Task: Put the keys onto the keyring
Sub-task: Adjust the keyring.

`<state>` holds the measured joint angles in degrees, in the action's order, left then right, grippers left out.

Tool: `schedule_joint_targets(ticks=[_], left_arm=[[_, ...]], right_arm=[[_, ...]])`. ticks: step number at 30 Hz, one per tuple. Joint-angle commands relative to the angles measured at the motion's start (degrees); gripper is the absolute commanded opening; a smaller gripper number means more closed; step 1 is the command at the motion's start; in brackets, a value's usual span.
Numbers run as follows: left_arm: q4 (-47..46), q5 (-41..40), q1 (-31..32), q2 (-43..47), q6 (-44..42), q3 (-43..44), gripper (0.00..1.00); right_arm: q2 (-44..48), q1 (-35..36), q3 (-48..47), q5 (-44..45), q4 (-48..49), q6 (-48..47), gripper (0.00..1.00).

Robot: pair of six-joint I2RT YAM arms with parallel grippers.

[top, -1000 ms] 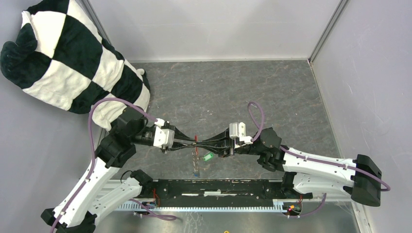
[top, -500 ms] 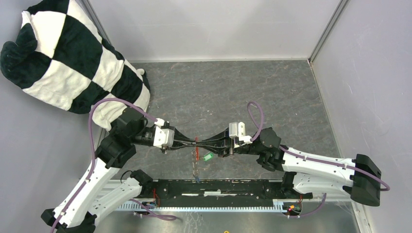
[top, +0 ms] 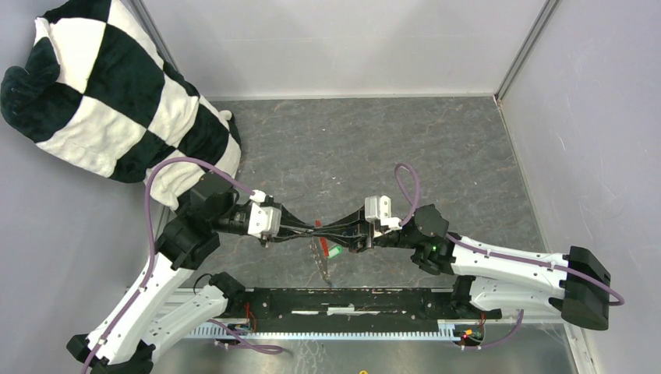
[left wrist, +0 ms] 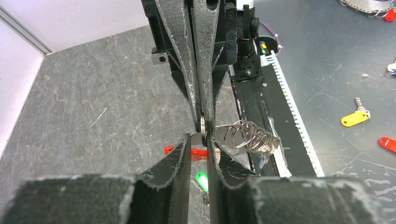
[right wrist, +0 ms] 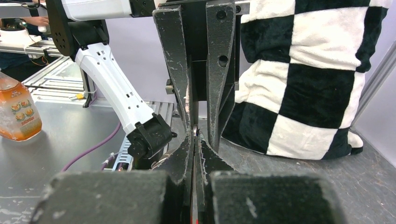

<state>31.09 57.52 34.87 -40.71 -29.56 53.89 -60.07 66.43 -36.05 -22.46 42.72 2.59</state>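
Over the table my two grippers meet tip to tip. My right gripper (top: 324, 232) (right wrist: 194, 136) is shut on the thin silver ring of the keyring (left wrist: 204, 125), which shows edge-on. The ring's red tag (left wrist: 198, 151) (top: 316, 224) hangs under it, and its chain clump (left wrist: 252, 137) trails off toward the near rail. My left gripper (top: 311, 231) (left wrist: 198, 138) has its jaws narrowly apart, with the ring's edge just at their tips. A green-headed key (top: 334, 252) (left wrist: 201, 180) sits below the fingers. A sliver of blue (left wrist: 260, 161) peeks from under the chain.
A black-and-white chequered cushion (top: 117, 93) fills the far left corner. A black rail (top: 351, 300) runs along the near edge between the arm bases. Grey walls close in the table. Outside it lie a yellow tag (left wrist: 353, 118) and an orange bottle (right wrist: 16, 112).
The hanging chain has swung from straight down to slanting right. The right gripper has edged left toward the left one. The left jaws stand slightly narrower.
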Motion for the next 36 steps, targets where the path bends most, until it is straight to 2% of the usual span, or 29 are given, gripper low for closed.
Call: schedule_joint_targets(ticks=[1,6,9,16,20,25,36], left_arm=[[-1.63,-0.63,0.53,0.00,0.92,-0.76,0.21],[-3.54,-4.68,0.68,0.38,2.37,-1.45,0.12],[-4.11,-5.34,0.72,0.46,2.88,-1.68,0.03],[-4.14,-3.78,0.81,0.57,3.43,-1.69,0.02],[-2.62,-1.15,0.81,1.18,0.59,-1.76,0.02],[2.65,0.19,0.82,1.68,-8.65,-0.81,0.02],[8.64,1.12,0.81,5.19,-29.18,-0.67,0.02]], right_arm=[[-0.21,0.22,-0.73,0.51,3.35,0.26,0.01],[-0.69,0.61,-1.43,2.00,1.56,-0.73,0.01],[-1.13,1.10,-2.02,3.56,-0.11,-1.56,0.01],[-1.43,1.70,-3.06,4.09,-2.80,-2.15,0.01],[-0.20,1.69,-3.15,3.61,-4.81,-2.14,0.13],[3.06,1.68,-3.23,4.09,-10.13,-2.12,0.36],[13.78,1.66,-2.50,12.75,-25.85,-5.42,0.52]])
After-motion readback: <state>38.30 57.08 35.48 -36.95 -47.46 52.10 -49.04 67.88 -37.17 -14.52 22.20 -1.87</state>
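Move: The wire ring at the keyring's upper edge is already shut between the right fingertips, at that hand's own hand point, and lies about 1 cm to the right of the left hand's nearly closed tips. From the left hand, the keyring's red handle hangs some 6 cm below, 2 cm back and 2 cm right; its coil of loose rings is about 6 cm back, 2 cm right and 2 cm lower. The green key tag lies on the table about 30 cm below, level in reach and 4 cm to the right. The left fingers close the rest of the way on the keyring's ring while the right fingers still pinch it, and both hands carry it together a little over 1 cm down and about 1 cm forward. Then the right fingers open about halfway, let go and draw off some 3.5 cm to the right, while the left hand keeps its pinch, eases about 2 cm back and rolls roughly 15 degrees about its pointing line, forward side rising. ##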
